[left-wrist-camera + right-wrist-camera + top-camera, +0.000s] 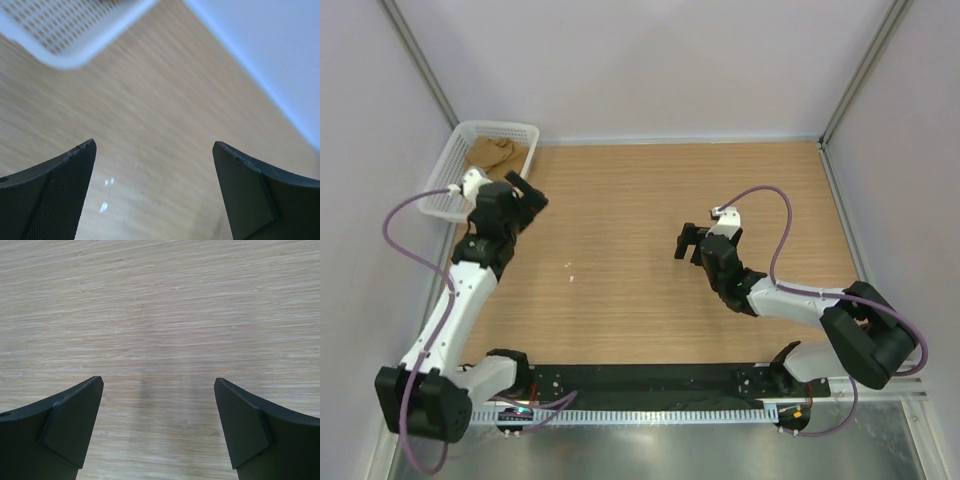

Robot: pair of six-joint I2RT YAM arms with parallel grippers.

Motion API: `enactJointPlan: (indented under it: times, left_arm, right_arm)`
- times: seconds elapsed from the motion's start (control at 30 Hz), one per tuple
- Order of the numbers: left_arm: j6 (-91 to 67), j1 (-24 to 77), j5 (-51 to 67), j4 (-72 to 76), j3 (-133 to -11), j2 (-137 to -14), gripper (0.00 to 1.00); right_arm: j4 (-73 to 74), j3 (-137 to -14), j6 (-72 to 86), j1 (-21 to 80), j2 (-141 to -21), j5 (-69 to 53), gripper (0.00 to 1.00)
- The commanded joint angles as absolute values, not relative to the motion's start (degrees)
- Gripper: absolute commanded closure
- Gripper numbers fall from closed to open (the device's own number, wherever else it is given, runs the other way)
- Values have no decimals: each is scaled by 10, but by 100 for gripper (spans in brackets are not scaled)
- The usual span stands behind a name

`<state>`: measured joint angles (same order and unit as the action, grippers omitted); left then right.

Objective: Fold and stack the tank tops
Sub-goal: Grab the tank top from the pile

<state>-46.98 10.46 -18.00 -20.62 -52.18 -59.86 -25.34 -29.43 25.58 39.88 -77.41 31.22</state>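
Observation:
A tan-brown tank top (pixel 496 152) lies bunched in the white mesh basket (pixel 525 130) at the far left corner. My left gripper (pixel 527 192) is open and empty, held just right of the basket's near end. In the left wrist view its fingers (pixel 155 165) frame bare wood, and the basket's corner (pixel 65 35) shows at top left. My right gripper (pixel 686 242) is open and empty over the middle of the table, far from the cloth. In the right wrist view its fingers (pixel 159 400) stand wide apart over bare wood.
The wooden table (pixel 650 290) is walled by pale panels at the back and both sides. A small white speck (pixel 570 265) lies left of centre. A black rail (pixel 650 385) with the arm bases runs along the near edge.

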Motion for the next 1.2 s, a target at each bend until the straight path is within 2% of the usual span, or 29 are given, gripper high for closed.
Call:
enactJointPlan:
  times: [0.0,0.1,0.13,0.37,0.47,0.6,0.8,0.87,0.9,0.97,1.0,1.03,1.17]
  left_arm:
    - [-549,2,-116,-250,-608,-697,1]
    - [-541,-60,-107,-286,-727,-780,0]
    - [-534,-68,-112,-302,-805,-839,0]
    - [-516,-88,-217,-389,-1054,-1105,2]
    - [-512,-92,-247,-435,-1198,-1224,2]
    - [-544,-112,-238,-451,-1286,-1327,2]
    - [-519,-139,-251,-351,-1318,-1415,5]
    - [-536,-155,-209,-327,-1335,-1438,24]
    - [-547,-162,-191,-326,-1346,-1457,38]
    - [-574,-178,-139,-322,-1354,-1468,61]
    - [-584,-181,-116,-300,-1353,-1469,92]
    - [-585,-183,-93,-291,-1352,-1463,100]
    - [-575,-171,-75,-245,-1290,-1391,100]
  right_arm:
    - [-294,-284,251,396,-749,316,0]
    - [-301,-273,251,396,-740,315,0]
    - [-303,-272,250,396,-738,315,0]
    - [-309,-271,247,396,-742,316,0]
    - [-311,-269,244,396,-739,317,0]
    - [-315,-268,238,396,-736,320,0]
    - [-310,-264,232,396,-728,330,0]
    - [-315,-260,228,396,-720,330,0]
    - [-316,-259,228,396,-719,329,0]
    - [-318,-260,226,396,-718,329,0]
    - [-317,-261,224,396,-720,330,0]
    - [-316,-262,223,396,-721,330,0]
    - [-315,-266,222,396,-725,327,0]
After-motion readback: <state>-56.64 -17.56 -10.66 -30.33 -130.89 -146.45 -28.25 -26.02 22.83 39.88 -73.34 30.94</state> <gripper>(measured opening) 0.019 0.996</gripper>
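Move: The tank top pile lies in the white basket, about 29 cm ahead of the open left hand, 16 cm to its left and 19 cm below. The basket's middle is roughly 25 cm ahead and 21 cm left, at much the same depth. The back wall's foot stands some 36 cm straight ahead, 22 cm lower. From the right hand, the tank top is about 30 cm ahead, 55 cm left and 7 cm below. The left hand sweeps some 28 cm forward and 23 cm left, then sinks into the basket, pinching the tank top. ##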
